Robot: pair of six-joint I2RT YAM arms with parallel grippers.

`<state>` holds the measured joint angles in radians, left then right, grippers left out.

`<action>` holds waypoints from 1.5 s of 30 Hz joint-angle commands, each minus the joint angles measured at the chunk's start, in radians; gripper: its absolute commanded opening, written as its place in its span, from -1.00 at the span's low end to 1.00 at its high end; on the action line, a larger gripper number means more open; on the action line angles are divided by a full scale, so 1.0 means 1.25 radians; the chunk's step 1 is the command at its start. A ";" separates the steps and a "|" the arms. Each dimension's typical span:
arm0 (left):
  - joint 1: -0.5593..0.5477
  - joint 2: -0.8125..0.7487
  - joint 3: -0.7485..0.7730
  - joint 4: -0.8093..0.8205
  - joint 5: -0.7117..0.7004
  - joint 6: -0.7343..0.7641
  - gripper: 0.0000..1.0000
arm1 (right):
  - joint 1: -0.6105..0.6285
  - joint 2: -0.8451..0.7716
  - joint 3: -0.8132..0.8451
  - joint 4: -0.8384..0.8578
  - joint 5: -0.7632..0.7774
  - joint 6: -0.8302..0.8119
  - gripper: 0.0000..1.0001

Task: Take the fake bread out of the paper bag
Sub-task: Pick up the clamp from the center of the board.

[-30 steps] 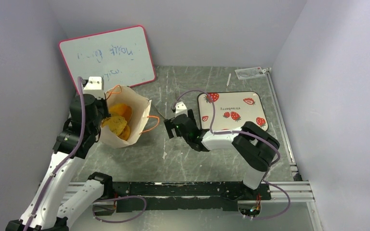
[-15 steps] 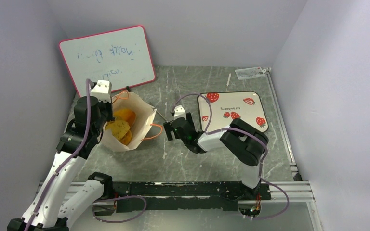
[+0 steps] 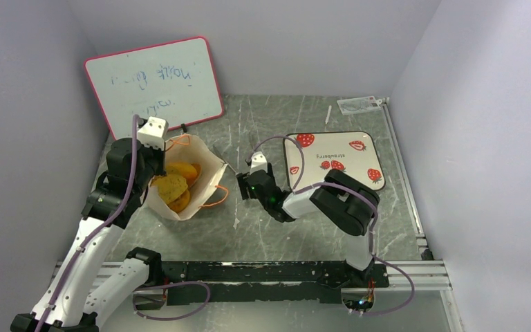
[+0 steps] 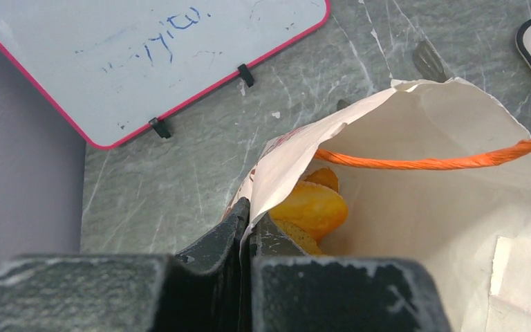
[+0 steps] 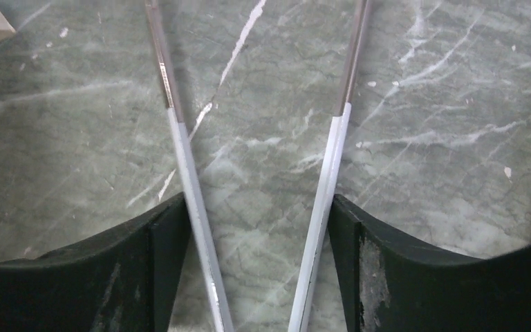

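The paper bag [image 3: 206, 174] stands open at the left of the table, orange cord handles at its rim. Inside lies fake bread: orange rolls and a speckled piece [image 3: 173, 185]. My left gripper [image 3: 155, 166] is shut on the bag's near left rim; the left wrist view shows the paper [image 4: 422, 200] pinched between the jaws [image 4: 250, 216], with orange bread [image 4: 311, 206] just beyond. My right gripper [image 3: 246, 185] is right of the bag, low over the table, closing on thin metal tongs [image 5: 187, 152] whose two arms lie between my fingertips [image 5: 257, 202].
A pink-framed whiteboard [image 3: 155, 79] leans on the back left wall. A white strawberry-printed tray [image 3: 332, 162] lies behind the right arm. A small clear packet [image 3: 359, 104] and a white stick [image 3: 328, 114] lie at the back right. An orange handle [image 4: 442, 163] spans the bag's mouth.
My left gripper has moved right and towards the near side with the bag's rim, and the bag has shifted with it. My right gripper has moved slightly down, towards the table.
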<state>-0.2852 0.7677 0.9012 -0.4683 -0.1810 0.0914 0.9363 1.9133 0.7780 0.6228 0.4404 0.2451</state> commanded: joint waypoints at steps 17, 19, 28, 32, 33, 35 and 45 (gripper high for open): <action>0.005 -0.004 -0.020 0.031 0.009 0.107 -0.86 | -0.009 -0.135 0.012 -0.217 -0.047 0.090 -0.01; 0.005 -0.007 -0.017 0.028 0.022 0.108 -0.86 | -0.008 -0.173 0.021 -0.268 -0.051 0.102 -0.02; 0.004 -0.008 -0.002 0.035 0.092 0.098 -0.86 | -0.017 -0.299 0.030 -0.392 -0.050 0.129 -0.21; 0.003 0.006 0.002 0.040 0.111 0.104 -0.86 | -0.020 -0.364 0.040 -0.438 -0.029 0.119 -0.27; 0.002 0.007 0.000 0.042 0.115 0.104 -0.86 | -0.024 -0.373 0.043 -0.449 -0.027 0.119 -0.30; 0.001 0.008 -0.004 0.049 0.123 0.102 -0.86 | -0.030 -0.397 0.053 -0.473 -0.025 0.120 -0.32; -0.087 0.022 -0.050 0.073 0.064 0.094 -0.86 | -0.039 -0.513 0.139 -0.634 0.001 0.127 -0.33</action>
<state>-0.3458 0.7860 0.8680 -0.4294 -0.0719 0.2138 0.8894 1.3426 0.8852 -0.0887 0.4026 0.3943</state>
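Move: The clamp lies on the board between the right hand's open fingers, its middle about 4 cm ahead, 1 cm left and barely 1 cm below. From that hand the paper bag's middle is some 16 cm left, 1 cm ahead and 12 cm up; the strawberry tray is about 26 cm right, 7 cm ahead and 1 cm lower. From the left hand, still gripping the bag's rim, the clamp is roughly 7 cm ahead, 23 cm right and 26 cm below. Right fingers squeeze the clamp's arms closer, lifting about 14 cm and rightward; left draws bag's held rim right. ##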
